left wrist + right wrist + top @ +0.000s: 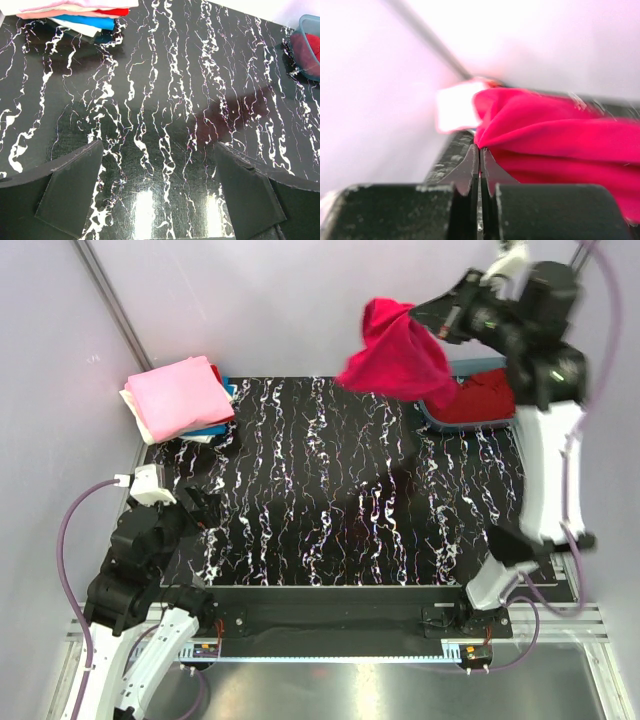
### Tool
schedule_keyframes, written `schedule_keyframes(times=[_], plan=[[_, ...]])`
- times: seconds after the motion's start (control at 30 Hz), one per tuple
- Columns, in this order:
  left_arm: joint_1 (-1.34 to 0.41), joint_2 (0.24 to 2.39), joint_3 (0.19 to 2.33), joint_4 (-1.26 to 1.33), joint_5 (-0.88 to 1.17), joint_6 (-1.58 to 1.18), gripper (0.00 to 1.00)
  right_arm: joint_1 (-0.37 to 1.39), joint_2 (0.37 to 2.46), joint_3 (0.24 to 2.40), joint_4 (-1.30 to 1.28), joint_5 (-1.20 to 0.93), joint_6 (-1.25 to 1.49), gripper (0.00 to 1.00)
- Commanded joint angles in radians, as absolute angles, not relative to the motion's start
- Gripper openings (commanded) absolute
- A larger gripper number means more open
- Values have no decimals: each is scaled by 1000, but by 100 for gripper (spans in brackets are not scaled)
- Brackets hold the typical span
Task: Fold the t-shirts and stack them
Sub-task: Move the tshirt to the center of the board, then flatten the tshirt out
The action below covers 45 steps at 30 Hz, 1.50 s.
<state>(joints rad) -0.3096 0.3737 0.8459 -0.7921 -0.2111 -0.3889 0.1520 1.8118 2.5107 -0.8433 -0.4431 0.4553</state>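
A bright pinkish-red t-shirt (pixel 395 355) hangs bunched in the air above the table's far right, pinched by my right gripper (pixel 428 318), which is shut on it. Close up, its fabric (pixel 560 140) spills out from the closed tips of that right gripper (pixel 480 150). A folded stack with a light pink shirt on top (pixel 180 395) lies at the far left corner, cream, blue and red layers (pixel 85 17) showing beneath. A darker red shirt (pixel 482 400) lies in the tub. My left gripper (pixel 159 192) hovers open, well above the black marbled table (pixel 330 500), holding nothing.
A teal plastic tub (pixel 470 368) stands at the far right of the table, partly behind the hanging shirt, its rim (pixel 307 45) visible from the left wrist. Pale walls enclose the table on the left and far sides.
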Motion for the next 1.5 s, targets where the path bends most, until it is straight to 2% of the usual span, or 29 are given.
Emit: schedule_keyframes(times=[0.0, 0.2, 0.33, 0.4, 0.43, 0.5, 0.57, 0.8, 0.93, 1.13, 1.23, 1.27, 1.37, 1.47], plan=[[-304, 370, 845, -752, -219, -376, 99, 138, 1643, 2398, -710, -629, 506, 0], [-304, 367, 845, -752, -222, -377, 99, 108, 1557, 2074, -762, -358, 456, 0], [-304, 368, 845, -753, -224, -379, 99, 6, 1616, 1793, -818, -308, 538, 1], [-304, 368, 845, -753, -225, -380, 99, -49, 1655, 1705, -850, -292, 542, 22], [-304, 368, 845, -753, -225, -380, 99, -79, 1684, 1621, -850, -290, 535, 56], [-304, 370, 844, -753, -227, -380, 99, -103, 1689, 1537, -821, -281, 537, 72], [-304, 371, 844, -752, -225, -379, 99, -113, 1658, 1457, -804, -261, 535, 99], [-305, 451, 844, -749, -192, -367, 99, -112, 1493, 1390, -838, -170, 525, 100], [-311, 506, 842, -730, -109, -371, 99, -112, 1367, 1261, -831, -152, 511, 100], [-437, 659, 776, -618, -12, -511, 99, -101, 1263, 1027, -746, -267, 540, 100], [-613, 770, 735, -529, -87, -610, 99, -57, 1250, 967, -730, -264, 548, 100], [-729, 841, 744, -497, -118, -650, 99, -43, 1246, 959, -729, -253, 551, 100], [-920, 1002, 782, -471, -216, -715, 99, -6, 1227, 936, -730, -232, 555, 100], [-1033, 1131, 808, -399, -255, -747, 96, -5, 1213, 919, -726, -235, 557, 100]])
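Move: Hanging from the right fingers is the pink-red shirt; the middle of the board it goes to lies about 12 cm back, 18 cm left and 48 cm below that hand. The basket is some 11 cm ahead, 20 cm right and 44 cm down. From the left hand, the shirt is roughly 24 cm ahead, 38 cm right and 12 cm higher; the board's middle is about 12 cm ahead, 28 cm right, 25 cm below. Swinging the held shirt back and up about 12 cm, the right arm then whips it forward and steeply down some 50 cm over the board, opening its fingers on the way; emptied, the hand rises, draws back and dips again over the shirt's right part. Late on, the open left hand sweeps about 20 cm right and down, tipping down, towards the shirt's near left corner. ##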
